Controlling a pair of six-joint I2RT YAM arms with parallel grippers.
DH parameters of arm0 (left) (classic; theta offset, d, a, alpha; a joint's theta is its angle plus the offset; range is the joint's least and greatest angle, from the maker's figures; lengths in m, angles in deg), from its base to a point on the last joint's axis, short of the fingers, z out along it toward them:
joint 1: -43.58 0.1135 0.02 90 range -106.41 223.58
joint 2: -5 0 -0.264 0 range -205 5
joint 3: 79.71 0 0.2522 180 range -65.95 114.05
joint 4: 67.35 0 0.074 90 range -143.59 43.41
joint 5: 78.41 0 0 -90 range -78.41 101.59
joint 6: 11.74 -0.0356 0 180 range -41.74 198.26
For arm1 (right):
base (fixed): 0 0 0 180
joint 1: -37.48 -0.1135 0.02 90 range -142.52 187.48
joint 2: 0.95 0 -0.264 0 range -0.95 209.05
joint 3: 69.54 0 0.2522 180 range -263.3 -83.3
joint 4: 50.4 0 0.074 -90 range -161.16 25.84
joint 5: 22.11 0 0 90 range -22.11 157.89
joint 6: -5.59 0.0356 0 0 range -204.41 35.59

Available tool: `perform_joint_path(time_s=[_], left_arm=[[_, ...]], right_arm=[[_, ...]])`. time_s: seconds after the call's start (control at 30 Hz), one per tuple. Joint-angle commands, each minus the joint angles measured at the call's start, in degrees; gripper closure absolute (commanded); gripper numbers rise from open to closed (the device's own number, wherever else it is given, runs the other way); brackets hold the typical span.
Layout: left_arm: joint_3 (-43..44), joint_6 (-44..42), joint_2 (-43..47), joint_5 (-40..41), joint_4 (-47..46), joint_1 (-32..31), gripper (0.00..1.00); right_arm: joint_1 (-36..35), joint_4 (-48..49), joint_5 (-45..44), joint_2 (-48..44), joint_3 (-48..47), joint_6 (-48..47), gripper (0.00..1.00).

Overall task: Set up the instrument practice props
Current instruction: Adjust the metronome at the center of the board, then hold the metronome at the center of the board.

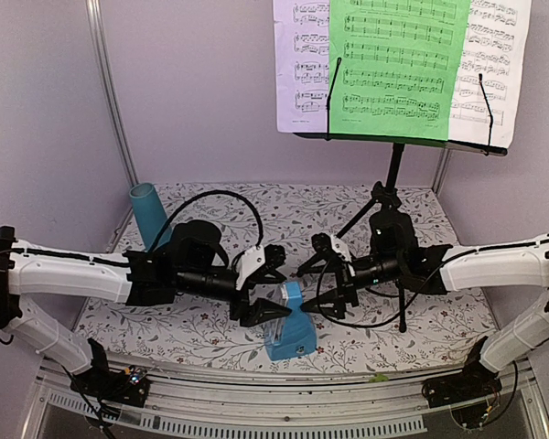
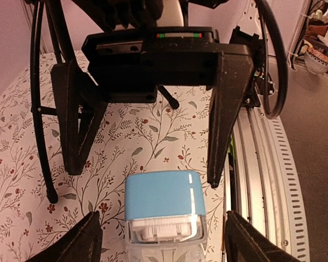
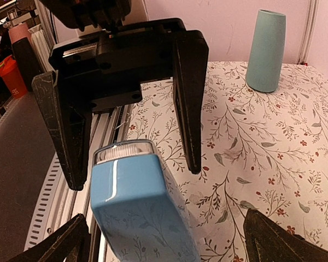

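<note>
The small blue metronome (image 1: 288,327) stands on the flowered table near the front edge. My left gripper (image 1: 271,285) is open, its fingers either side of the metronome's (image 2: 163,199) top with a gap on each side. My right gripper (image 1: 317,278) faces it from the right, wide open and holding nothing. The metronome (image 3: 136,202) sits low between my right fingers (image 3: 60,245), nearer the left one. The black music stand (image 1: 395,169) is upright at the back right. A green sheet (image 1: 398,64) rests on its desk between two white sheets (image 1: 302,64).
A teal cylinder cup (image 1: 149,212) stands at the back left, also seen as the cup (image 3: 267,49) in the right wrist view. The stand's tripod legs (image 1: 366,212) spread behind my right arm. A metal rail (image 1: 284,398) runs along the table's front edge.
</note>
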Motion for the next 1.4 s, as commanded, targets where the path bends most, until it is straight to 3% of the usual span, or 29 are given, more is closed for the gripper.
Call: perform_joint_path(time_s=[0.0, 0.23, 0.6, 1.13, 1.37], left_arm=[[-1.51, 1.49, 1.87, -1.96, 1.20, 0.95, 0.23], [-0.66, 2.36, 0.59, -2.31, 2.74, 0.94, 0.26], [0.03, 1.32, -1.45, -0.57, 4.19, 0.96, 0.31], [2.25, 0.02, -2.07, -0.86, 6.15, 0.97, 0.50], [3.86, -1.03, -2.35, -2.46, 7.28, 0.94, 0.68]], right_arm=[[-0.49, 1.29, 2.13, 2.60, -3.36, -1.53, 0.01], [-1.48, 0.46, 3.19, 5.06, -4.90, -2.18, 0.05], [-1.85, -0.46, 6.62, 5.93, -4.07, -1.41, 0.24], [-3.54, -0.07, 5.94, 7.05, -4.45, -0.96, 0.24], [-3.59, -0.07, 5.51, 7.08, -4.18, 0.58, 0.48]])
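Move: The metronome stands between the two hands: its middle is roughly 2 cm to the right of the left hand, 1 cm back and 7 cm below. From the right hand it lies about 4 cm left, 2 cm back and 7 cm below. The stand's left foot is some 18 cm ahead and 2 cm left of the right hand, its near foot 2 cm ahead and 20 cm right, both 17 cm down. Left hand sinks 2.5 cm, pinching the metronome's upper part; right hand slides about 3 cm left-back, closing around it. ##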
